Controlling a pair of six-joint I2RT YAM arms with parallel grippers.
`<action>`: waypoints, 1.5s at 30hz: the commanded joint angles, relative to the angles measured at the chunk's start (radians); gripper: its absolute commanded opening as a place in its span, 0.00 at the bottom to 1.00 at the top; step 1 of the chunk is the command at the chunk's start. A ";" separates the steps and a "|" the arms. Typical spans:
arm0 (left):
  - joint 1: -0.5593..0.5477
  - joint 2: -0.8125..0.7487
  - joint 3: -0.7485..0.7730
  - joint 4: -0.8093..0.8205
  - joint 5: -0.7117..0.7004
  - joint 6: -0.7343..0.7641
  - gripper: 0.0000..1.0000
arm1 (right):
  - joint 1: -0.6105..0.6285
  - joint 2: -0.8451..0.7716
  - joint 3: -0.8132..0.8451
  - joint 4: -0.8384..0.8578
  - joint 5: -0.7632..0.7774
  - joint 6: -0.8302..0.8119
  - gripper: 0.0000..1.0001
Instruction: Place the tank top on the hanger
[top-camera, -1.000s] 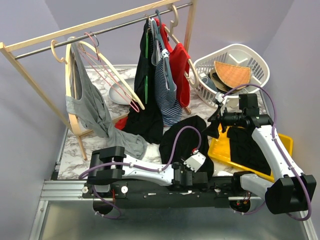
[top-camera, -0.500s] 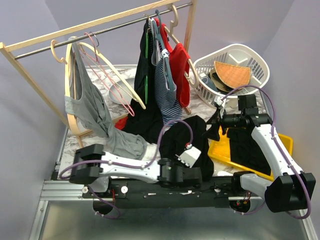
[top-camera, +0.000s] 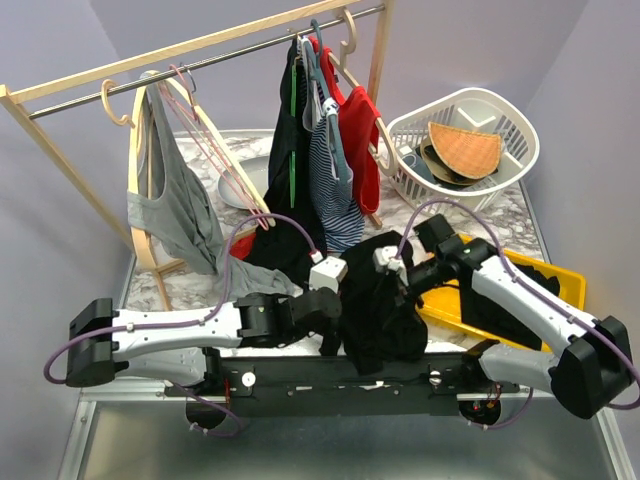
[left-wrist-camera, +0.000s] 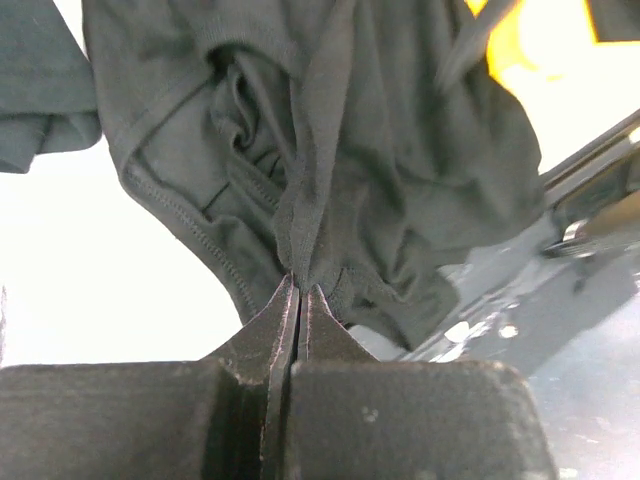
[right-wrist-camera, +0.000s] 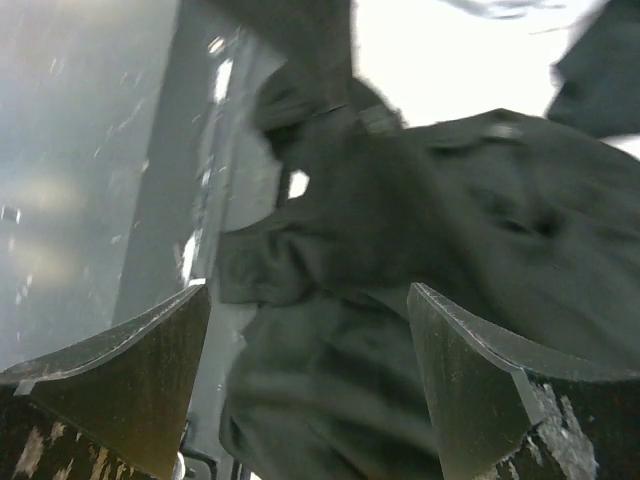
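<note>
The black tank top lies crumpled on the table's near edge, between my two arms. My left gripper is shut on a bunched fold of it; in the left wrist view the tips pinch a ridge of the fabric. My right gripper hovers open just over the top's right side, jaws wide apart with dark cloth below them. The hanger, slim and cream, hangs on the rack at the left beside a pink wire one.
A wooden rack spans the back with a grey tank top, a green-striped black garment, a striped top and a red one. At the right are a white basket and a yellow tray holding dark cloth.
My left gripper moved leftward and up, then closed on the tank top. My right arm swung down and left from above the tray to the tank top.
</note>
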 joint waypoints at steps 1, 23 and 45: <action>0.053 -0.093 -0.043 0.058 0.042 0.006 0.00 | 0.172 0.038 -0.051 0.094 0.135 -0.030 0.88; 0.110 -0.168 -0.146 0.111 0.074 -0.014 0.00 | 0.565 0.257 -0.089 0.324 0.597 0.083 0.49; 0.123 -0.081 0.010 0.115 -0.047 0.171 0.00 | 0.055 -0.151 0.004 0.247 0.621 0.208 0.01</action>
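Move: The spot on the black tank top for the right gripper lies about 11 cm below it, 4 cm back and 4 cm left. From the left gripper, still pinching a fold of the tank top, that spot hangs some 9 cm below, 2 cm back and 4 cm right. The yellow tray stands about 26 cm right and 2 cm forward of the right gripper; the striped top's hem is some 16 cm forward and 6 cm left of it. Lower the open right gripper about 11 cm while drawing it back and a little left, tipping the fingers down some 25 degrees. Pinch the black tank top's loose cloth below the left gripper, then raise it about 13 cm, sweeping forward and right and swinging clockwise. Keep the left gripper shut on its fold, easing it a few centimetres forward, left and up. ##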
